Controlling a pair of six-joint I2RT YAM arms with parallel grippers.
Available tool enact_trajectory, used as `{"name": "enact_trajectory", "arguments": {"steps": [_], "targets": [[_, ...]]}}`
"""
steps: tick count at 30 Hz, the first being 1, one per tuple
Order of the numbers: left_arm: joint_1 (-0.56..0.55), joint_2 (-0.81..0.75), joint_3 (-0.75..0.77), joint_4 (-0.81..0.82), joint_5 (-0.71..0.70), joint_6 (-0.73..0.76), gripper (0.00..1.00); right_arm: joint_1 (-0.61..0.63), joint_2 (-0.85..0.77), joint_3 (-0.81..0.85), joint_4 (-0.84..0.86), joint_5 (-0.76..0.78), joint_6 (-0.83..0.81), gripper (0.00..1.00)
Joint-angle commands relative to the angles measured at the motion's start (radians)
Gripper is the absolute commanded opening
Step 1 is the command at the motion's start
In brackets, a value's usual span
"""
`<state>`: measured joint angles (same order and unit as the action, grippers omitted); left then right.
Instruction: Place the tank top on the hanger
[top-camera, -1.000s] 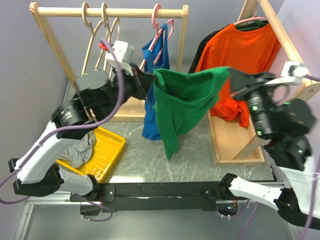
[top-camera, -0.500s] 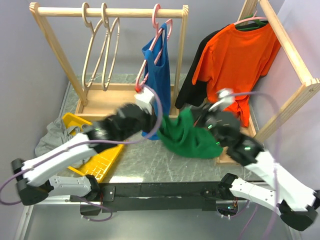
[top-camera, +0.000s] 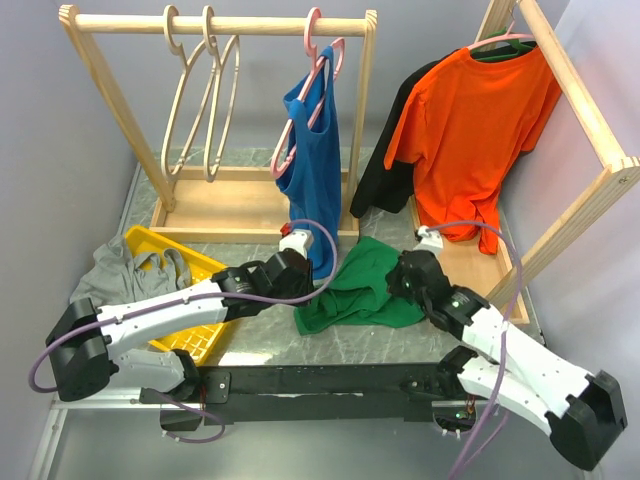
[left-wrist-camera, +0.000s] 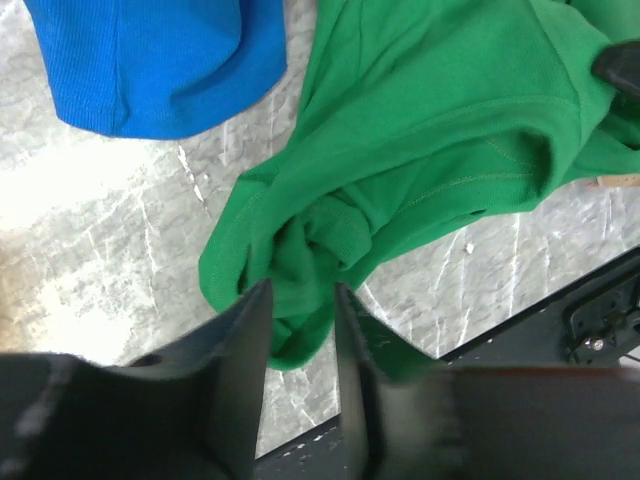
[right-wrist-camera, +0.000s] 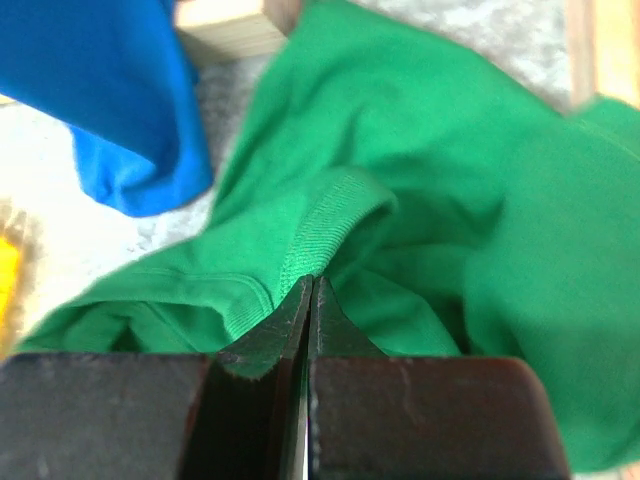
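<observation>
The dark green tank top (top-camera: 355, 300) lies crumpled on the table in front of the left rack. My left gripper (top-camera: 318, 292) is at its left edge. In the left wrist view (left-wrist-camera: 300, 300) the fingers stand a little apart with the green cloth (left-wrist-camera: 450, 120) lying beyond their tips and nothing pinched between them. My right gripper (top-camera: 388, 283) is at the top's right side. In the right wrist view (right-wrist-camera: 312, 285) it is shut on a ribbed hem of the tank top (right-wrist-camera: 420, 180). The beige hangers (top-camera: 205, 100) hang bare on the left rack's rail.
A blue tank top (top-camera: 315, 170) hangs on a pink hanger (top-camera: 318, 55) just behind the green cloth. A yellow basket (top-camera: 210, 290) with a grey garment (top-camera: 120, 270) sits at the left. An orange shirt (top-camera: 475, 120) and a black garment (top-camera: 385, 170) hang on the right rack (top-camera: 560, 210).
Both arms have come down from holding the tank top spread in the air. The cloth now rests bunched on the table between them.
</observation>
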<state>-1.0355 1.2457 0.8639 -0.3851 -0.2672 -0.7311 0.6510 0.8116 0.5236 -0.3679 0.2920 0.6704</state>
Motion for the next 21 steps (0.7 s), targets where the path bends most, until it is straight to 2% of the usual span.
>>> {"name": "enact_trajectory", "arguments": {"steps": [1, 4, 7, 9, 12, 14, 16, 18, 21], "targets": [[-0.005, -0.045, 0.085, 0.02, -0.033, 0.007, 0.41, -0.011, 0.096, 0.139, 0.093, -0.04, -0.052, 0.0], [-0.005, -0.084, 0.145, -0.003, -0.001, 0.077, 0.58, -0.025, 0.141, 0.202, 0.089, -0.034, -0.077, 0.0], [-0.005, -0.15, 0.188, 0.014, 0.095, 0.159, 0.67, -0.04, 0.162, 0.227, 0.092, -0.045, -0.089, 0.0], [-0.005, -0.213, 0.213, 0.026, 0.146, 0.2, 0.68, -0.047, 0.166, 0.22, 0.096, -0.056, -0.089, 0.0], [-0.005, -0.308, 0.28, 0.074, 0.137, 0.234, 0.69, -0.048, 0.161, 0.193, 0.121, -0.085, -0.083, 0.0], [-0.005, -0.365, 0.311, 0.115, 0.08, 0.255, 0.68, -0.047, 0.156, 0.168, 0.133, -0.109, -0.072, 0.0], [-0.005, -0.376, 0.375, 0.112, -0.067, 0.288, 0.68, -0.048, 0.155, 0.162, 0.142, -0.131, -0.066, 0.0], [-0.003, -0.342, 0.487, 0.068, -0.264, 0.309, 0.67, -0.048, 0.155, 0.159, 0.144, -0.136, -0.066, 0.0], [-0.005, -0.279, 0.616, 0.038, -0.41, 0.381, 0.69, -0.048, 0.153, 0.154, 0.141, -0.142, -0.072, 0.0]]}}
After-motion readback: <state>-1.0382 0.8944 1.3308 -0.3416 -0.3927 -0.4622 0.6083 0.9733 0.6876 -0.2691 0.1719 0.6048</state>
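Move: The green tank top lies spread on the table, its middle about 7 cm left of the right hand that pinches it, 2 cm back and 4 cm below; from the left hand it is roughly 12 cm right, 2 cm ahead and 5 cm below. The nearer free beige hanger is about 27 cm ahead of the left hand, 17 cm left and 25 cm above. The other beige hanger hangs 6 cm left of it, level ahead, and the pink hanger 17 cm right of it, 2 cm nearer. The green tank top stays pinched in the right fingers, which draw their part some 4 cm forward, as far up and slightly less left, then almost hold. Above its left end the left hand climbs clear by about 33 cm, swinging left late towards the beige hangers, its fingers opening further and tilting up nearly level. ##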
